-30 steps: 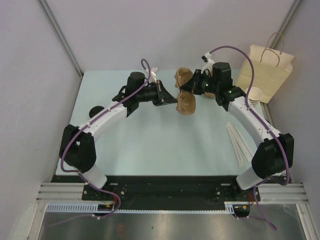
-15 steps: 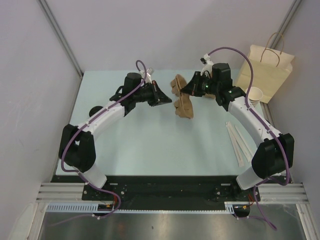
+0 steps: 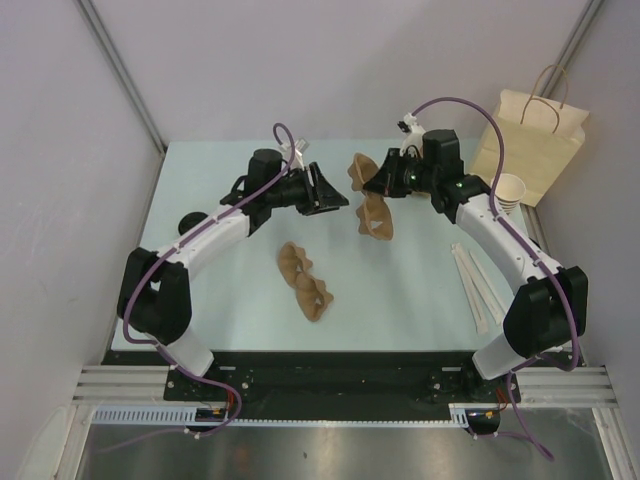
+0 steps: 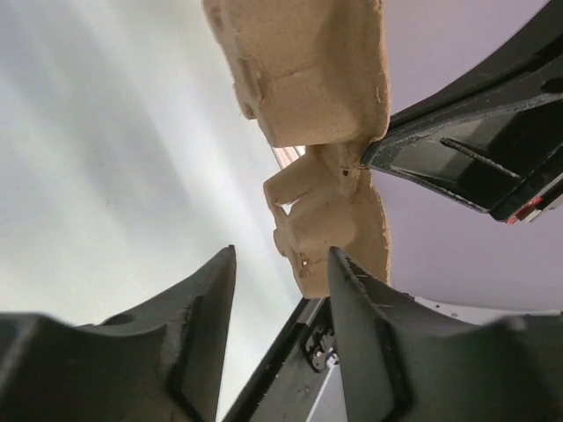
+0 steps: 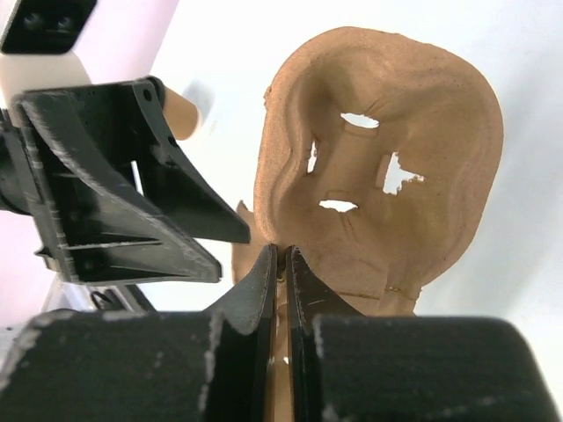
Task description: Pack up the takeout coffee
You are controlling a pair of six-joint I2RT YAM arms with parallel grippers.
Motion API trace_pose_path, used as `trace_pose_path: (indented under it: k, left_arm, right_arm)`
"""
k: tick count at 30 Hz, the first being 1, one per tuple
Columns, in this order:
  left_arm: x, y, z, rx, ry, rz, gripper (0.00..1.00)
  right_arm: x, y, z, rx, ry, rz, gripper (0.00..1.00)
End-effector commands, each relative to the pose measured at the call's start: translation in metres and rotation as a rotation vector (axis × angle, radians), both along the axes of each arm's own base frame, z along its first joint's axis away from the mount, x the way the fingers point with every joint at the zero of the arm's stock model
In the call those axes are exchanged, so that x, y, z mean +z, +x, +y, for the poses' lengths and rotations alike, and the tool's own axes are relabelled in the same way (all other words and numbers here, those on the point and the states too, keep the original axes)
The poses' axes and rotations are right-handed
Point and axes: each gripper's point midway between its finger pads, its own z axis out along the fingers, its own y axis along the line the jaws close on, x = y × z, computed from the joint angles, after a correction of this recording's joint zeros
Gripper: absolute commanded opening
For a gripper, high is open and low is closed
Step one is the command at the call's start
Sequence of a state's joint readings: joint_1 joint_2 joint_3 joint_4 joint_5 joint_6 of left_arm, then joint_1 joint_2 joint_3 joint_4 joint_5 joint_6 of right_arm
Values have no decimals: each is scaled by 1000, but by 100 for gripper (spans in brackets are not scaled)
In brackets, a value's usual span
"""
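The stack of paper cups (image 3: 510,190) stands at the right table edge, against the paper bag, away from both grippers. My right gripper (image 3: 380,186) is shut on the rim of a brown pulp cup carrier (image 3: 372,198) and holds it up above the table's far middle; in the right wrist view the gripper (image 5: 281,255) pinches the carrier (image 5: 396,167). My left gripper (image 3: 338,196) is open just left of that carrier, with nothing between its fingers (image 4: 369,334). A second pulp carrier (image 3: 305,282) lies on the table, nearer the front.
A tan paper bag (image 3: 530,145) with twisted handles stands at the back right corner. Long white wrapped straws (image 3: 478,285) lie along the right side, beside my right arm. Grey walls close in the table on the left and back.
My left gripper has opened and drawn slightly left. One pulp carrier has come apart from the other and now lies on the table in front. The right gripper still holds its carrier.
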State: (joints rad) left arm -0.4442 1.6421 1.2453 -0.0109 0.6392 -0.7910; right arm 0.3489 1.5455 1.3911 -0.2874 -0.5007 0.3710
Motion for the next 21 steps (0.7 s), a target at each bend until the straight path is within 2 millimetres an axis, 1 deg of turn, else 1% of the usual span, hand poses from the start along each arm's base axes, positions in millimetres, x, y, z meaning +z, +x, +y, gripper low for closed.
trace_pose_path:
  k: [1, 2, 4, 5, 6, 7, 8, 9, 10, 11, 12, 13, 14, 15, 16, 17, 18, 19, 20, 21]
  left_arm:
    - [6, -3, 15, -2, 27, -50, 55]
    - [5, -4, 17, -13, 40, -65, 58]
    - [4, -5, 21, -27, 62, -72, 72]
    - [5, -6, 23, -44, 82, -101, 77]
    - [6, -7, 25, -51, 97, -111, 89]
    - [9, -9, 27, -65, 111, -129, 91]
    - [8, -10, 29, -88, 141, -168, 93]
    - [10, -12, 31, -99, 161, -177, 94]
    - [12, -13, 34, -109, 178, -197, 95]
    - [12, -13, 37, -124, 207, -241, 95]
    - [12, -13, 40, -128, 229, -246, 95]
    - [13, -13, 43, -130, 243, -263, 96]
    - [14, -13, 47, -132, 265, -296, 96]
    - [12, -14, 51, -131, 281, -296, 96]
    - [13, -12, 56, -119, 298, -310, 96]
    - [14, -12, 59, -117, 311, -328, 96]
    - [13, -10, 64, -104, 322, -323, 96]
    - [11, -8, 67, -93, 332, -322, 96]
    - [11, -8, 71, -86, 337, -322, 96]
    - [9, -5, 76, -73, 343, -313, 96]
  right_arm:
    - [11, 3, -18, -28, -62, -91, 0]
    - [9, 8, -25, -46, -89, -109, 0]
    - [2, 21, -43, -90, -139, -129, 0]
    - [-3, 31, -57, -122, -205, -163, 0]
    - [-3, 40, -65, -144, -225, -179, 0]
    - [-11, 53, -81, -176, -253, -181, 0]
    - [-14, 66, -94, -212, -284, -192, 0]
    - [-6, 79, -103, -226, -315, -245, 0]
    - [-17, 97, -120, -258, -341, -234, 0]
    - [-19, 108, -130, -287, -366, -243, 0]
    - [-3, 122, -136, -313, -362, -285, 0]
    - [-6, 134, -145, -325, -388, -297, 0]
    - [-24, 150, -159, -354, -412, -265, 0]
    - [-26, 162, -165, -368, -418, -266, 0]
    - [-14, 175, -169, -386, -417, -295, 0]
    - [-35, 192, -179, -410, -431, -260, 0]
    - [-40, 199, -183, -421, -434, -248, 0]
    - [-27, 211, -184, -435, -423, -278, 0]
    - [-33, 219, -186, -444, -429, -273, 0]
    - [-51, 227, -186, -440, -439, -251, 0]
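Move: The right hand still grips one cup carrier. The carrier left at the stack spot lies about 22 cm ahead, 18 cm right and 24 cm below; from the hand, the cup stack is roughly 8 cm ahead, 38 right, the paper bag 18 ahead, 43 right. For the open left hand, the dropped carrier lies around 16 cm back, 8 left, 21 below; the held carrier is some 10 cm right, level with it. Rightward first, then increasingly forward and a little down, the right hand speeds up and carries its pinched carrier some 25 cm away from the left hand to the far stack spot, turning clockwise with its left side dipping. The left hand draws about 5 cm left, dipping then rising, finishes opening wide and rolls its left side up. ##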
